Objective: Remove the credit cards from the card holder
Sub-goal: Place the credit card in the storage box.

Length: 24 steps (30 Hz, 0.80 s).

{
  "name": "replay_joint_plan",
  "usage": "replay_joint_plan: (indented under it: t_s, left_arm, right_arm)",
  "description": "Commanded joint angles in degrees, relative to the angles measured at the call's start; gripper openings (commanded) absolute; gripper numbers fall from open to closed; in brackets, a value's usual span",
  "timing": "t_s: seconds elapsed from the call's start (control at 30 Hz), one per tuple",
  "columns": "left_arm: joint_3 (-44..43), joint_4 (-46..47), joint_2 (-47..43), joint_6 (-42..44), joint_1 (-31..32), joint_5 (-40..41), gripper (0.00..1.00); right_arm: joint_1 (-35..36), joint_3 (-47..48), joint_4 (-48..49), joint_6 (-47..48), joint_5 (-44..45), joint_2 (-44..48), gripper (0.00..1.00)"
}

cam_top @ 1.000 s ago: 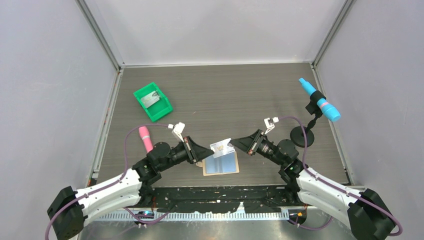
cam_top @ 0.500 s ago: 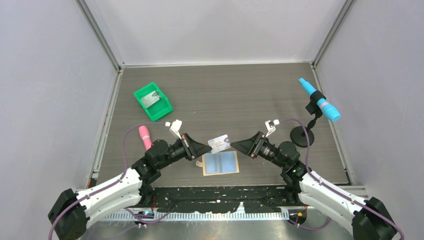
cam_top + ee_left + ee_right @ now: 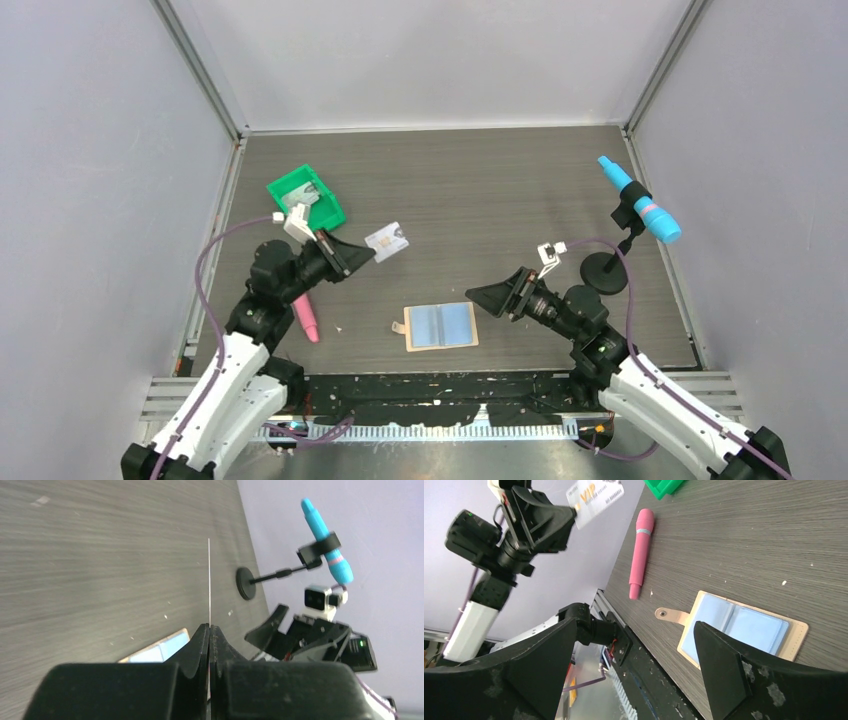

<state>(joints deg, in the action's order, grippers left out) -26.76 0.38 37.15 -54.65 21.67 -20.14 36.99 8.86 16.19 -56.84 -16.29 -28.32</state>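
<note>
The tan card holder (image 3: 441,326) lies spread open on the table, its blue inner panels up and its strap tab to the left. It also shows in the right wrist view (image 3: 744,630). My left gripper (image 3: 362,256) is shut on one credit card (image 3: 387,241), a pale card with printed marks, held in the air just right of the green bin. From the left wrist that credit card (image 3: 209,585) is seen edge-on, as a thin line rising from the closed gripper (image 3: 209,627). My right gripper (image 3: 478,297) stands open and empty right of the holder; the wrist view (image 3: 634,627) shows it wide.
A green bin (image 3: 306,203) with a pale flat piece inside sits at the back left. A pink microphone (image 3: 305,318) lies near the left arm. A blue microphone (image 3: 640,200) is clamped on a black stand (image 3: 604,272) at the right.
My right gripper opened, let go of the card and stayed about where it was. The left arm carried the card up and left from above the holder toward the green bin.
</note>
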Motion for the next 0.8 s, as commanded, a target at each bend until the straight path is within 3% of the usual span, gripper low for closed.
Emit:
replay_joint_plan:
  t_s: [0.0,0.2,0.4,0.77]
  left_arm:
    - [-7.79,-13.91,2.49,8.24,-9.51,-7.8,0.0]
    - [-19.63,-26.75,10.68,14.85,-24.21,-10.88,0.0]
    - [-28.63,-30.74,21.99,18.13,-34.62,-7.9,0.0]
    - [-46.2,-34.67,45.84,22.65,-37.62,-2.99,0.0]
  right_arm:
    - [-0.32,2.17,-3.19,3.14,1.36,1.68,0.95]
    - [-0.44,3.14,-5.2,5.48,-0.12,1.76,0.95]
    - [-0.51,5.52,-8.81,8.88,-0.71,1.02,0.96]
    - [-0.77,8.35,-9.94,10.7,-2.63,-1.47,0.96]
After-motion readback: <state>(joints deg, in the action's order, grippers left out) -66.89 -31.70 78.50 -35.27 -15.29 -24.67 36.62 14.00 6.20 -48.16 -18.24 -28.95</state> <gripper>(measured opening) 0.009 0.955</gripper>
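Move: My left hand holds the credit card over open table. The green storage box lies about 23 cm ahead and 24 cm to the left, some 20 cm lower. The pink microphone is about 21 cm left and 4 cm back of this hand, the opened card holder roughly 11 cm back and 14 cm right, both down on the table. From my right hand the box is some 30 cm ahead and 43 cm left, 17 cm lower. I swing my left hand left and forward towards the green storage box, about 19 cm left and 14 cm forward, rising slightly at first and then sinking a few centimetres. Meanwhile my wrist turns counter-clockwise and tips the fingers down, some 25 degrees each, and my shut fingers keep their pinch on the credit card. ##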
